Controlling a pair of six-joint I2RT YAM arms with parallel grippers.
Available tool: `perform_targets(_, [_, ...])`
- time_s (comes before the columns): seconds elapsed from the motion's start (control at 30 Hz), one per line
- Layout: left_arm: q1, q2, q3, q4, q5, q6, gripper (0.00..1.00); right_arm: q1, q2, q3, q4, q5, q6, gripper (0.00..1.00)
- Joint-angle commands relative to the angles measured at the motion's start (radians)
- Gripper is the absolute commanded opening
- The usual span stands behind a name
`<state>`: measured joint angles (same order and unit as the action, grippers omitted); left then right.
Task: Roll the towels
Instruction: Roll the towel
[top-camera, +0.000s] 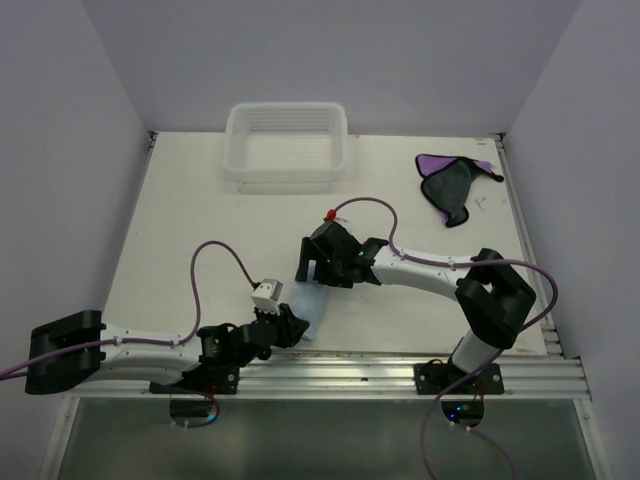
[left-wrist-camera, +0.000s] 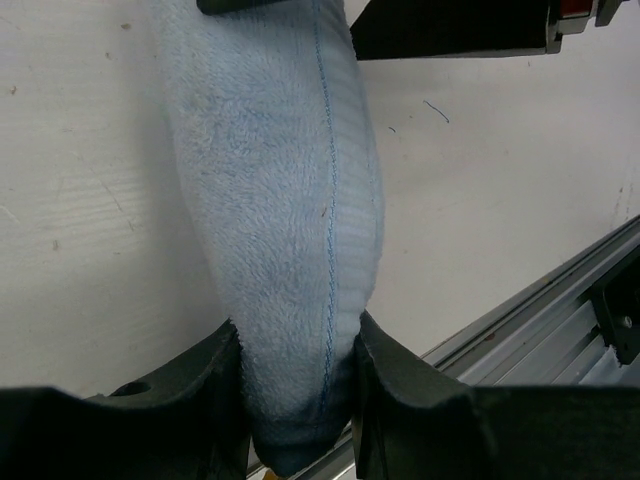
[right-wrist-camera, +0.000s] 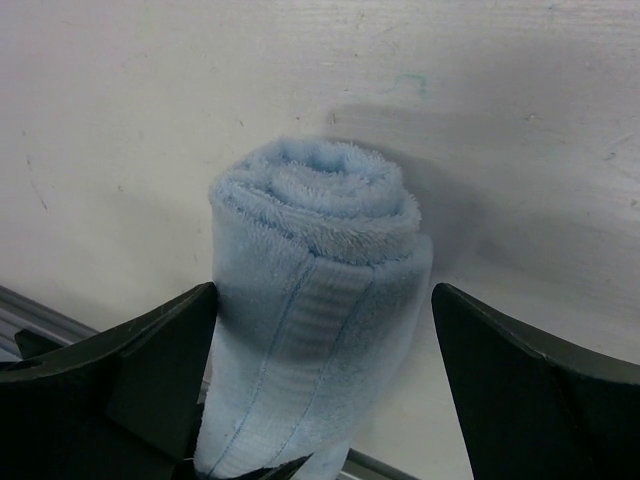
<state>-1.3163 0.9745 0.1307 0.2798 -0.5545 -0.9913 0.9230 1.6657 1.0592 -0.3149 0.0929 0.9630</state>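
The light blue towel (left-wrist-camera: 290, 200) is rolled into a thick tube near the table's front edge. My left gripper (left-wrist-camera: 297, 400) is shut on one end of it, both fingers pressing into the pile. From the right wrist view the roll's spiral end (right-wrist-camera: 315, 200) faces the camera. My right gripper (right-wrist-camera: 322, 295) stands open around the roll, its left finger (right-wrist-camera: 170, 350) against the cloth and its right finger (right-wrist-camera: 520, 380) well apart. From above, the roll (top-camera: 308, 324) is partly hidden under the left gripper (top-camera: 290, 325); the right gripper (top-camera: 320, 275) hovers just behind. The purple and dark towel (top-camera: 452, 185) lies crumpled at the back right.
A white basket (top-camera: 287, 172) stands at the back middle of the table. The metal rail (top-camera: 380, 370) along the front edge runs just beside the roll. Purple cables loop over both arms.
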Motion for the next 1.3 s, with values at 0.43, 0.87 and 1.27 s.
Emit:
perform_targets(0.43, [-0.004,0.01,-0.007,0.021,-0.045,-0.043,0.45,0.025,0.081,0.034,0.033,0.019,0.04,0.73])
perform_targets(0.87, [-0.006,-0.01,0.13,-0.234,-0.07,0.005,0.71,0.025,0.123,0.131,-0.101,0.042,0.003,0.59])
perform_targets(1.27, [-0.006,0.042,0.332,-0.499,-0.18,0.124,0.76,0.025,0.161,0.206,-0.171,0.034,-0.001,0.59])
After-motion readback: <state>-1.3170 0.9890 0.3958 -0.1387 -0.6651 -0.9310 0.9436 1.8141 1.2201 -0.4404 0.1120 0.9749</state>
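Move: The rolled towel's middle is some 5 cm back from the open right hand, level sideways and about 4 cm below; its far end stands between the right fingers. From the left hand, already gripping the near end, that middle is about 5 cm ahead, level sideways and in height. The white basket stands about 31 cm ahead of the right hand and 7 cm left; the black-and-purple cloth some 22 cm ahead and 36 cm right. Down about 2 cm and slightly left, the right hand settles over the towel's far end, then closes partway until its fingers pinch the roll from both sides, and keeps hold. Only then does the left hand open wide, letting go of the near end; it dips slightly, then rises about 3 cm with a forward drift of 2 cm, its left side tilting up some 15 degrees. ##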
